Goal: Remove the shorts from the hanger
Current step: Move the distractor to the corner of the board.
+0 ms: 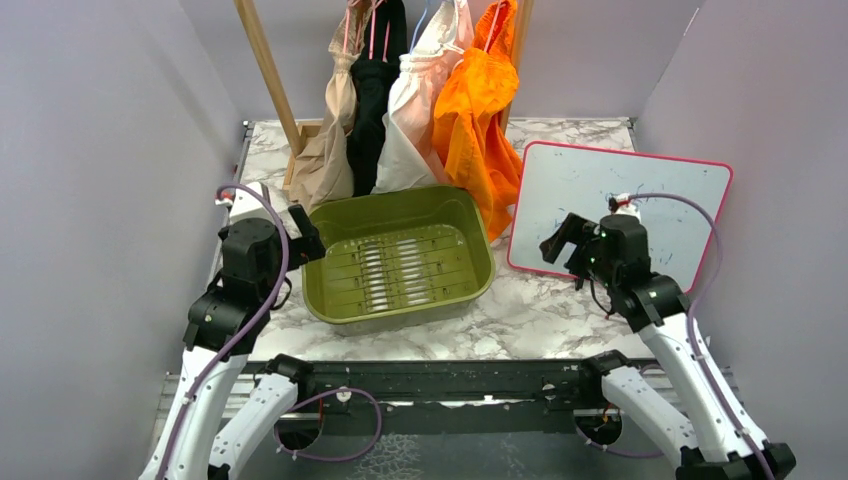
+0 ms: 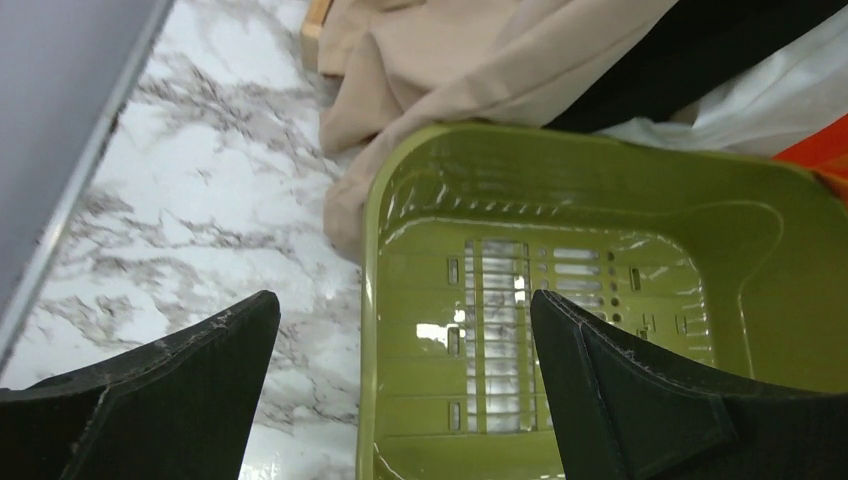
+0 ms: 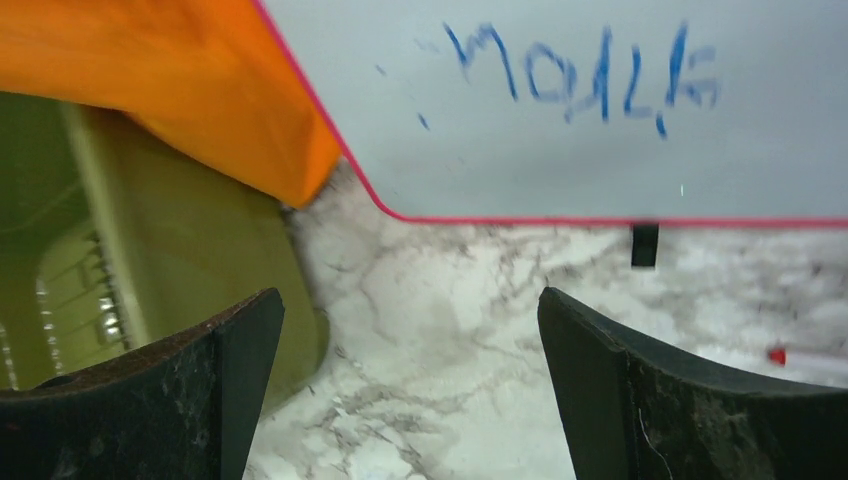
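Note:
Several shorts hang from hangers (image 1: 372,38) at the back of the table: tan (image 1: 325,150), black (image 1: 372,100), cream-white (image 1: 415,110) and orange (image 1: 480,120). My left gripper (image 1: 303,235) stands open and empty at the left rim of the green basin, short of the tan shorts (image 2: 450,70). In the left wrist view its jaws (image 2: 405,330) straddle that rim. My right gripper (image 1: 562,240) is open and empty too, well above the marble (image 3: 410,330), right of the basin. The orange shorts' hem (image 3: 180,90) hangs ahead of it to the left.
A green plastic basin (image 1: 470,225) sits mid-table under the shorts' hems. A pink-edged whiteboard (image 1: 640,190) with blue scribbles lies at the right. A slanted wooden rack pole (image 1: 268,70) rises at the back left. Grey walls close in on both sides.

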`<state>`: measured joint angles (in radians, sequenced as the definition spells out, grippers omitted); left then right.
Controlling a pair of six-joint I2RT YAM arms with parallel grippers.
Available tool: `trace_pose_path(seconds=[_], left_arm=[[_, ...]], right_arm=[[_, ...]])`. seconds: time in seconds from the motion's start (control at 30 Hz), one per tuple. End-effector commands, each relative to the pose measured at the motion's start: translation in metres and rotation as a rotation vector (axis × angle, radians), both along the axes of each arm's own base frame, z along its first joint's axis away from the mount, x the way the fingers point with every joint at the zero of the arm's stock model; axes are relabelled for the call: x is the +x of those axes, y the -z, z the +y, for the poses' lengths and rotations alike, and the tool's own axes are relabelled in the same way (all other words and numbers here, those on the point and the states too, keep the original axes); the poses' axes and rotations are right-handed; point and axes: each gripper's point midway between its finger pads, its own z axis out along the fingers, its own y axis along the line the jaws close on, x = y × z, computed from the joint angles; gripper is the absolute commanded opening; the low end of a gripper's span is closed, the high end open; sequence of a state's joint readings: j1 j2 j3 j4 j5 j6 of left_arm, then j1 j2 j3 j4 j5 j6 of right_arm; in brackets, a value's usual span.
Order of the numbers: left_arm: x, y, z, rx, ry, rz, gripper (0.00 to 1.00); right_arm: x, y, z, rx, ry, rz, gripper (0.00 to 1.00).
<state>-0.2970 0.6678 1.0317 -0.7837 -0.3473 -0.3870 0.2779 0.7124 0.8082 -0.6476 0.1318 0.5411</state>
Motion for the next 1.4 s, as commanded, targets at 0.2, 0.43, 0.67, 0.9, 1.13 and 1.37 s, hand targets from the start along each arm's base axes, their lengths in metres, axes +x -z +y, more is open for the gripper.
trace_pose_path(seconds=[0.2, 0.43, 0.67, 0.9, 1.13, 1.37], left_arm=[[-0.022, 0.037, -0.016, -0.153, 0.029, 0.031, 0.99], [-0.028, 0.042, -0.025, -0.184, 0.079, 0.032, 0.99], [-0.034, 0.044, -0.034, -0.21, 0.133, 0.033, 0.99], [-0.035, 0.047, -0.036, -0.217, 0.138, 0.034, 0.99], [-0.033, 0.052, -0.038, -0.224, 0.143, 0.035, 0.99], [-0.036, 0.046, -0.037, -0.227, 0.151, 0.011, 0.99]], right_arm=[[-0.019, 0.091, -0.02, 0.097, 0.293, 0.288, 0.99], [0.001, 0.105, -0.047, 0.023, 0.477, 0.292, 0.99], [0.014, 0.116, -0.092, -0.08, 0.641, 0.281, 0.99], [0.02, 0.122, -0.126, -0.036, 0.726, 0.23, 0.99], [0.033, 0.138, -0.137, -0.076, 0.716, 0.223, 0.99], [0.081, 0.148, -0.1, -0.065, 0.365, 0.16, 0.99]])
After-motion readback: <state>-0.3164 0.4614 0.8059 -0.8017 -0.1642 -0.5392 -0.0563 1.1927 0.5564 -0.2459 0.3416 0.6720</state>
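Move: The whiteboard's middle lies about 14 cm ahead of the right hand, 17 cm to its right and 18 cm below; the marker is 7 cm back, 16 cm right, and the green basin's middle is 24 cm left, 3 cm ahead. The orange shorts' lower end hangs 9 cm ahead and 7 cm left. From the left hand the whiteboard is roughly 60 cm right, 14 cm ahead. Right hand sinks 16 cm, sweeps 12 cm right, then pushes forward against whiteboard's near edge; left sinks 6 cm. ##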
